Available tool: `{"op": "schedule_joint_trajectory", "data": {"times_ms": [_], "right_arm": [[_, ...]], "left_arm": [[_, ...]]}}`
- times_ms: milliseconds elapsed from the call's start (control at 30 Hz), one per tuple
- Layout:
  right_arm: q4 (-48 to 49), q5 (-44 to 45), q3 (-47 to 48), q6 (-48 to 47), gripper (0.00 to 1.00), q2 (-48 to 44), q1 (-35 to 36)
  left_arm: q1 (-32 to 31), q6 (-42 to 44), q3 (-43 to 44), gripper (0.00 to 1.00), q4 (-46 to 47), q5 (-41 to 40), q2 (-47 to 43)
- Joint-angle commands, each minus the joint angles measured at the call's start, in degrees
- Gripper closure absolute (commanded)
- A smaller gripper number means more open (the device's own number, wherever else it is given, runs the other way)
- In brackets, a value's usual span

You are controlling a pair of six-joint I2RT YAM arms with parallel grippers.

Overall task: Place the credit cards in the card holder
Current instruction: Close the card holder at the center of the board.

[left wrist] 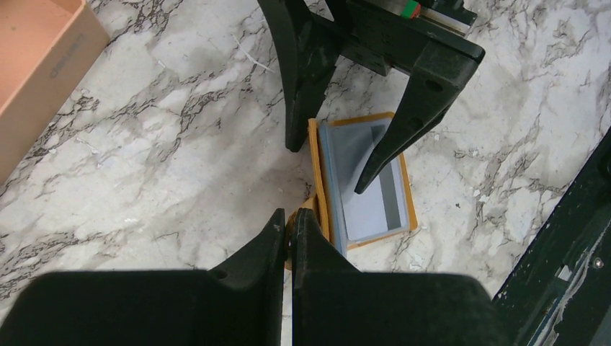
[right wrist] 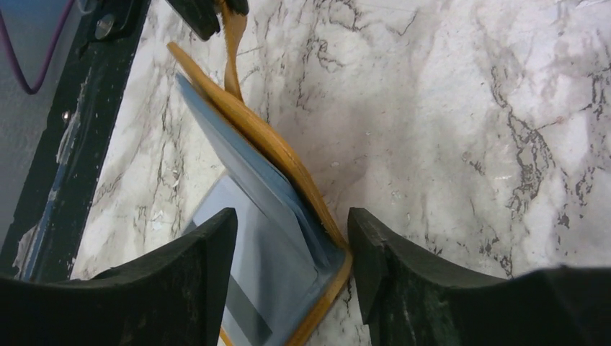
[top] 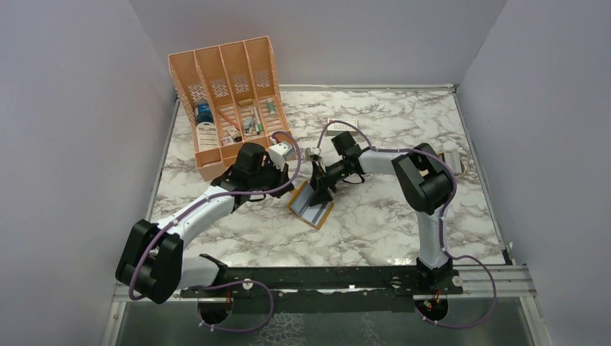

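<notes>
The mustard-orange card holder (top: pixel 318 215) lies open at mid-table. One half stands tilted up (right wrist: pixel 268 146) and the other lies flat (left wrist: pixel 409 198). A grey-silver credit card (left wrist: pixel 369 204) with a dark stripe rests on the flat half's grey-blue lining; it also shows in the right wrist view (right wrist: pixel 248 292). My left gripper (left wrist: pixel 290 218) is shut on the holder's orange tab (right wrist: pixel 233 32) and holds the raised half up. My right gripper (right wrist: pixel 292 225) is open, its fingers straddling the holder's fold, one over the card and one outside the raised half.
A large orange desk organiser (top: pixel 223 101) stands at the back left, its corner close to my left arm (left wrist: pixel 36 65). A white box (top: pixel 343 123) lies at the back. A tan dish (top: pixel 455 163) sits behind my right arm. A black rail (top: pixel 324 277) runs along the front edge.
</notes>
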Motion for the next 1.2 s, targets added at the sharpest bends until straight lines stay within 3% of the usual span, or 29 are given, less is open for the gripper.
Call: {"op": "schedule_joint_trajectory", "data": {"times_ms": [0, 333, 600, 867, 1167], "right_arm": [[-5.8, 1.3, -0.1, -1.5, 0.44, 2.1, 0.5], [-6.0, -1.2, -1.0, 7.3, 0.50, 0.7, 0.5], [6.5, -0.4, -3.8, 31.5, 0.55, 2.1, 0.4], [26.2, 2.0, -15.5, 56.4, 0.61, -0.8, 0.4], [36.3, 8.1, -22.7, 66.8, 0.61, -5.0, 2.8]], "left_arm": [[0.8, 0.1, -0.6, 1.00, 1.9, 0.7, -0.9], [1.3, -2.5, 0.1, 1.00, -0.6, -4.8, 1.5], [1.7, -4.7, 0.2, 1.00, -1.9, -9.2, 1.8], [2.1, -7.7, 0.6, 1.00, -3.9, -13.1, 3.4], [3.6, -10.7, 1.0, 1.00, -5.0, -15.8, 4.9]]}}
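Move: The left hand keeps the card holder's strap pinched. The open holder's middle lies about 7 cm to its right, 3 cm back and 8 cm below. From the right hand, whose parted fingers straddle the raised left cover at its far end, that middle is some 3 cm left, 3 cm back and 2 cm lower. The white box stands about 23 cm ahead of the right hand and 8 cm to its right; the organiser is roughly 20 cm ahead of the left hand and 15 cm left. Keep the strap pinched in the left gripper and draw it left and down, about 4.5 cm each way, with a little forward, turning the wrist some 20 degrees, mostly counter-clockwise. Meanwhile bring the right gripper back about 5.5 cm along the holder, away from the raised cover, rolling it some 40 degrees and narrowing the fingers without shutting them, so they end astride the edge at its near right corner. ##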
